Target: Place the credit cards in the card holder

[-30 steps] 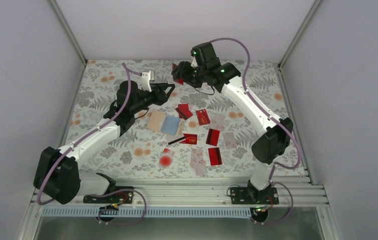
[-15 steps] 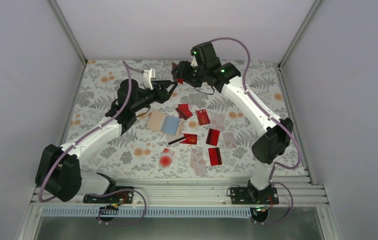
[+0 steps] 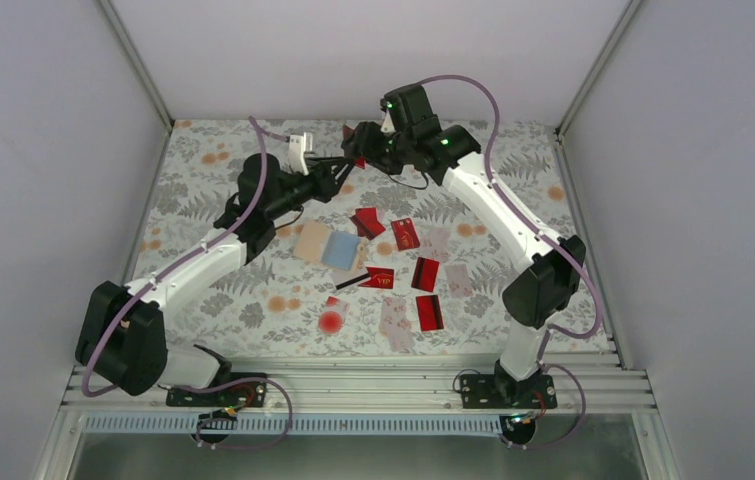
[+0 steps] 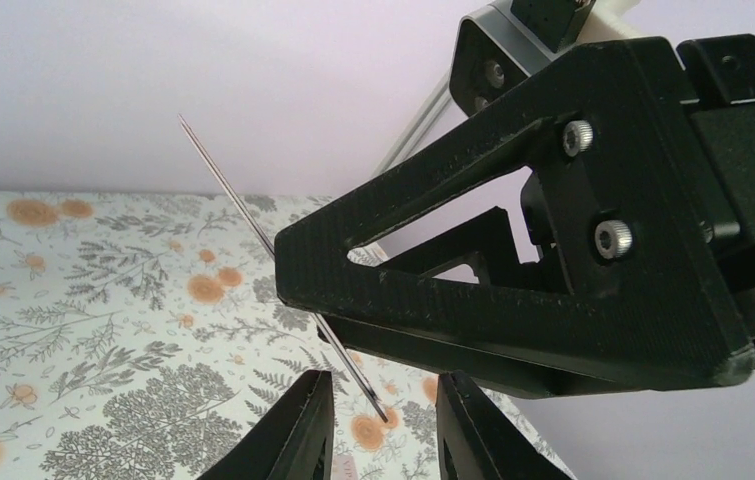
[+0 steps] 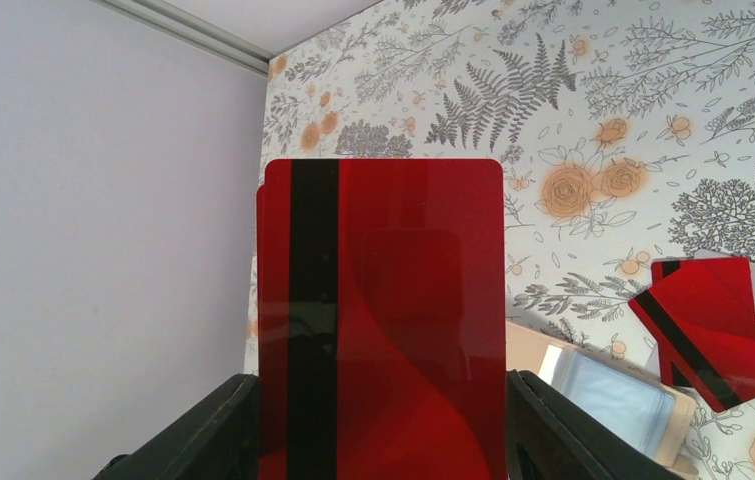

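My right gripper is raised over the far middle of the table, shut on a glossy red credit card with a black stripe; a second card edge shows just behind it. My left gripper has come up to that card. In the left wrist view the card is edge-on, its lower end between my left gripper's fingers, which stand apart and clear of it. The card holder lies open on the table, tan with a light blue lining. Several more credit cards lie to its right.
A round red blot marks a pale card on the floral cloth near the front. Pale pinkish cards lie among the red ones. Two overlapping red cards lie beside the holder. Grey walls close in the back and both sides.
My left gripper has moved toward the back right, up to the card held by the right gripper, and its fingers have drawn closer together. The right arm has not moved.
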### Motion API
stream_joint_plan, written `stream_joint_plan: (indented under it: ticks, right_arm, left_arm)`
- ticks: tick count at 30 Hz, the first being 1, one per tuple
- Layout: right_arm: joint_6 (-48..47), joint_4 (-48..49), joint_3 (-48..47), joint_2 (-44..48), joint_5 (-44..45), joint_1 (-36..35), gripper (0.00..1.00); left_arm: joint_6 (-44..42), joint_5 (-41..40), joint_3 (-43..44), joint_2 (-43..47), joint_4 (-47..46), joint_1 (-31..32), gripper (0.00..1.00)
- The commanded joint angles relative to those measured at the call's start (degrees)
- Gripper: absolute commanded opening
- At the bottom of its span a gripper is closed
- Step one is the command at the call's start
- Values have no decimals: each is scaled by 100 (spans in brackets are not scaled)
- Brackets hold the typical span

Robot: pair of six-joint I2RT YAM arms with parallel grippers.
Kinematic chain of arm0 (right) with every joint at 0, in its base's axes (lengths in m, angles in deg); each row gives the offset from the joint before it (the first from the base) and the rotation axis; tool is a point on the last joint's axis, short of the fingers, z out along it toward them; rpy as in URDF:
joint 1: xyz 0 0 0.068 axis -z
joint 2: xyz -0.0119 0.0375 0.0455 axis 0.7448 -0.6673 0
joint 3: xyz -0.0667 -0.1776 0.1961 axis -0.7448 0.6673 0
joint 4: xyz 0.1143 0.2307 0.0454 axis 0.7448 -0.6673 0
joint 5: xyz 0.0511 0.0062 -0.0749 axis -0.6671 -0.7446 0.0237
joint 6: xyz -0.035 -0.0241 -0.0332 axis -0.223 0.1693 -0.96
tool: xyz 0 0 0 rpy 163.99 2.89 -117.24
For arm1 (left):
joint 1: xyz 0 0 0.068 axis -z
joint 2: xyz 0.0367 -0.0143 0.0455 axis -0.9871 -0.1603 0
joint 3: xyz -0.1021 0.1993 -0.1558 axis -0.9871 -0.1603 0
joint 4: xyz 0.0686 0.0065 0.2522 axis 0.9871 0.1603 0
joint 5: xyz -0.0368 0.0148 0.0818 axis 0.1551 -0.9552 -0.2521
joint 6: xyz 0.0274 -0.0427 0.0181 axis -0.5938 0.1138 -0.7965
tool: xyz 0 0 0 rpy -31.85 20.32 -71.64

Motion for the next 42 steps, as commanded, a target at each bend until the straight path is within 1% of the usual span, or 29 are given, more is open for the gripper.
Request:
stream_joint_plan:
  ticks: [1, 7, 13, 21, 23, 25, 42]
  right_arm:
    - [20, 98, 15, 206, -58, -54, 38]
    - [44, 99, -20, 207, -79, -55, 38]
    - [38, 89, -22, 198, -133, -57, 38]
    - [29, 90, -5, 196, -198, -55, 38]
    - [35, 90, -2, 206, -220, -55, 38]
    - [36, 86, 6, 213, -227, -55, 38]
    - [68, 181, 173, 305, -325, -55, 37]
  left_arm:
    - [-176, -25, 176, -8, -2, 23, 27]
    - [-265, -34, 153, 68, 130, 23, 23]
    - [-388, -43, 93, 153, 279, 23, 15]
    - [-453, -151, 110, 181, 397, 22, 9]
    - [-480, -179, 120, 179, 420, 26, 5]
    - [-498, -243, 155, 178, 521, 22, 3]
    - [-536, -718, 309, 203, 1058, 4, 2]
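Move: The two stacked cards are in the right hand's fingers, their middle practically at that hand's point. Their lower end hangs just before the left hand's half-open fingertips, so from the left hand their middle lies about 2 cm ahead, 1 cm left and 3 cm up. On the table some 30 cm below the left hand, the card holder lies about 7 cm left and level with it, the red card pair about 7 cm ahead and 2 cm right. The left fingers sink about 1.5 cm and close, pinching one card's lower end while the right hand holds still. ##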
